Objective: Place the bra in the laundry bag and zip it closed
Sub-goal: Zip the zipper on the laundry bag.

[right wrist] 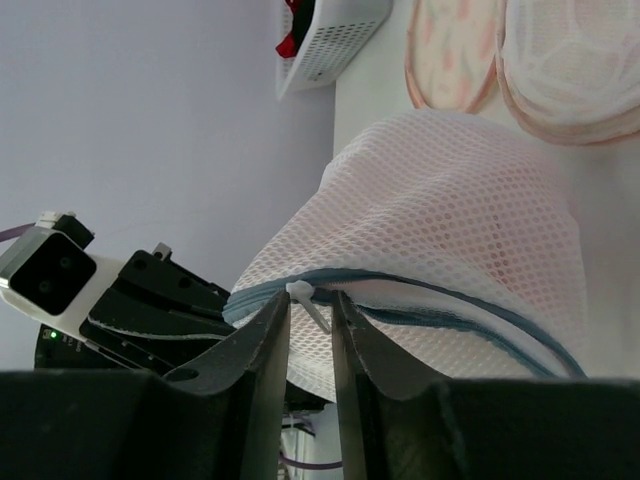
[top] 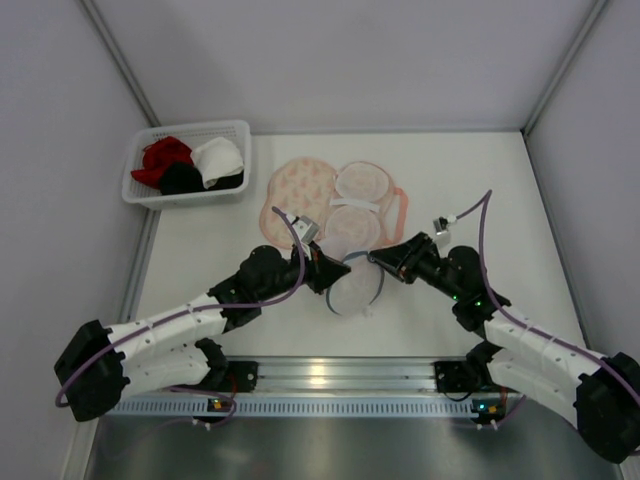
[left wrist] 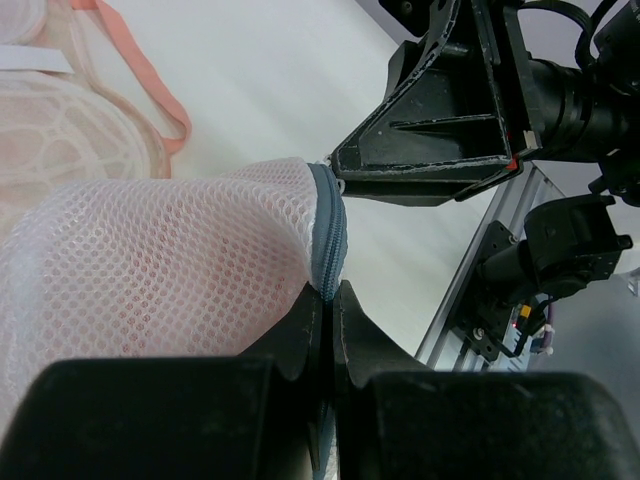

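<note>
The laundry bag [top: 355,290] I hold is a round white mesh pouch with a blue-grey zip [left wrist: 328,230], lifted just above the table between both arms. A pale pink tint shows through its mesh [left wrist: 150,260]; the bra itself is not plainly seen. My left gripper [top: 338,277] is shut on the zip rim in the left wrist view [left wrist: 328,292]. My right gripper [top: 376,258] faces it from the right, its jaws [right wrist: 310,298] closing around the white zip pull [right wrist: 303,294] at the end of the zip [right wrist: 430,300].
A peach floral round bag [top: 300,190] lies open behind, with peach-rimmed mesh halves [top: 352,228] and an orange strap loop [top: 402,208]. A white basket [top: 137,170] at back left holds red [top: 165,155], black [top: 180,178] and white [top: 218,158] garments. Walls enclose three sides.
</note>
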Controlling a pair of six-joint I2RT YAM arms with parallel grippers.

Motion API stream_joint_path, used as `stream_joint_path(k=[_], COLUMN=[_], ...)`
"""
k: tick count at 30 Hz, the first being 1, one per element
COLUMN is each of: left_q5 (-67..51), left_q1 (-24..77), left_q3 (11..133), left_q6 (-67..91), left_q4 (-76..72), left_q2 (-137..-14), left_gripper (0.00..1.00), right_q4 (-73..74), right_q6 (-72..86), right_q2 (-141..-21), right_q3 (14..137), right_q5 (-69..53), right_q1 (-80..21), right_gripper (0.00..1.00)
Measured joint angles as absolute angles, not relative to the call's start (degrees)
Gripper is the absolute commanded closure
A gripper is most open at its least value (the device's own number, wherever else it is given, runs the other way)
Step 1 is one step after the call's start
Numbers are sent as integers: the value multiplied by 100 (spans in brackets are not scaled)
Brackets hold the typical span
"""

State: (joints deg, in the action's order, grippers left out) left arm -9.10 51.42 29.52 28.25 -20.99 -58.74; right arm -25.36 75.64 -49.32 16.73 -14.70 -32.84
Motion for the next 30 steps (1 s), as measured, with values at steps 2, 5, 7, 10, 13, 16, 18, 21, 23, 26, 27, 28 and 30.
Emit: stream_joint_path(k=[2, 5, 7, 10, 13, 16, 18, 21, 23, 26, 27, 28, 30], left_q5=[-908, -895, -893, -895, -899, -917, -917, -917, -917, -917, -917, -917, -917], left_q1=[5142, 5142, 5142, 5142, 5142, 5142, 5142, 5142, 5142, 5142, 5142, 5142, 5142], left_q3=[2952, 2952, 2952, 2952, 2952, 2952, 2952, 2952, 2952, 2952, 2952, 2952, 2952], left_q6=[2821, 2816, 2816, 2818, 2818, 2821, 2823, 2825, 2825, 2840, 2840, 2840, 2840], left_q4=[-2102, -2099, -2099, -2099, -2102, -2102, -2102, -2102, -2102, -2099, -2099, -2099, -2102], left_q2=[-5861, -5861, -5861, -5861, -5863, -5865, -5865, -5865, -5865, -5865, -5865, -5865, -5865], left_gripper=[100, 100, 100, 100, 100, 100, 100, 100, 100, 100, 100, 100, 79], right_q4=[-2477, -2397, -2388, -2392, -2403, -2443, -2443, -2436, -2418, -2303, -2237, -2171, -1966], right_q6=[7509, 7404, 7358, 7306, 7244, 7192, 7155, 7109, 7048, 6899, 6836, 6766, 6587], right_q2=[-4969, -4980, -4987, -4991, -4989, -4989, -4989, -4989, -4989, -4947, -4915, -4873, -4790], right_q3=[1697, 1706, 1706, 1710, 1756, 1778, 1778, 1778, 1780, 1791, 1813, 1833, 1925], right_q5=[-1487, -1518, -1533, -1551, -1553, -1551, -1549, -1546, -1531, -1505, -1487, -1468, -1437], right_q1=[-3284, -3286, -3288, -3288, -3288, -3288, -3288, -3288, -3288, -3297, -3299, -3301, -3312], right_gripper=[72, 77, 79, 82, 84, 94, 100, 100, 100, 100, 100, 100, 100])
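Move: The right hand's open fingertips are already around the zipper pull on the laundry bag, which lies about 1 cm ahead and 1 cm to the left, level with them. The zipper end in the left gripper is roughly 6 cm left of the right hand and 3 cm back, at the same height; the nearest mesh cup lies some 13 cm ahead, 5 cm left and 14 cm below. From the left hand, the pull is about 6 cm right and 3 cm ahead. Staying almost in place, with less than 1 cm of bobbing, the right hand closes its fingers from about a quarter open to shut and pinches the small zipper pull between the tips. As they shut it rolls some 10 degrees about the line of its fingers, its left side dipping. The left gripper holds still and keeps its pinch on the zipper end. ##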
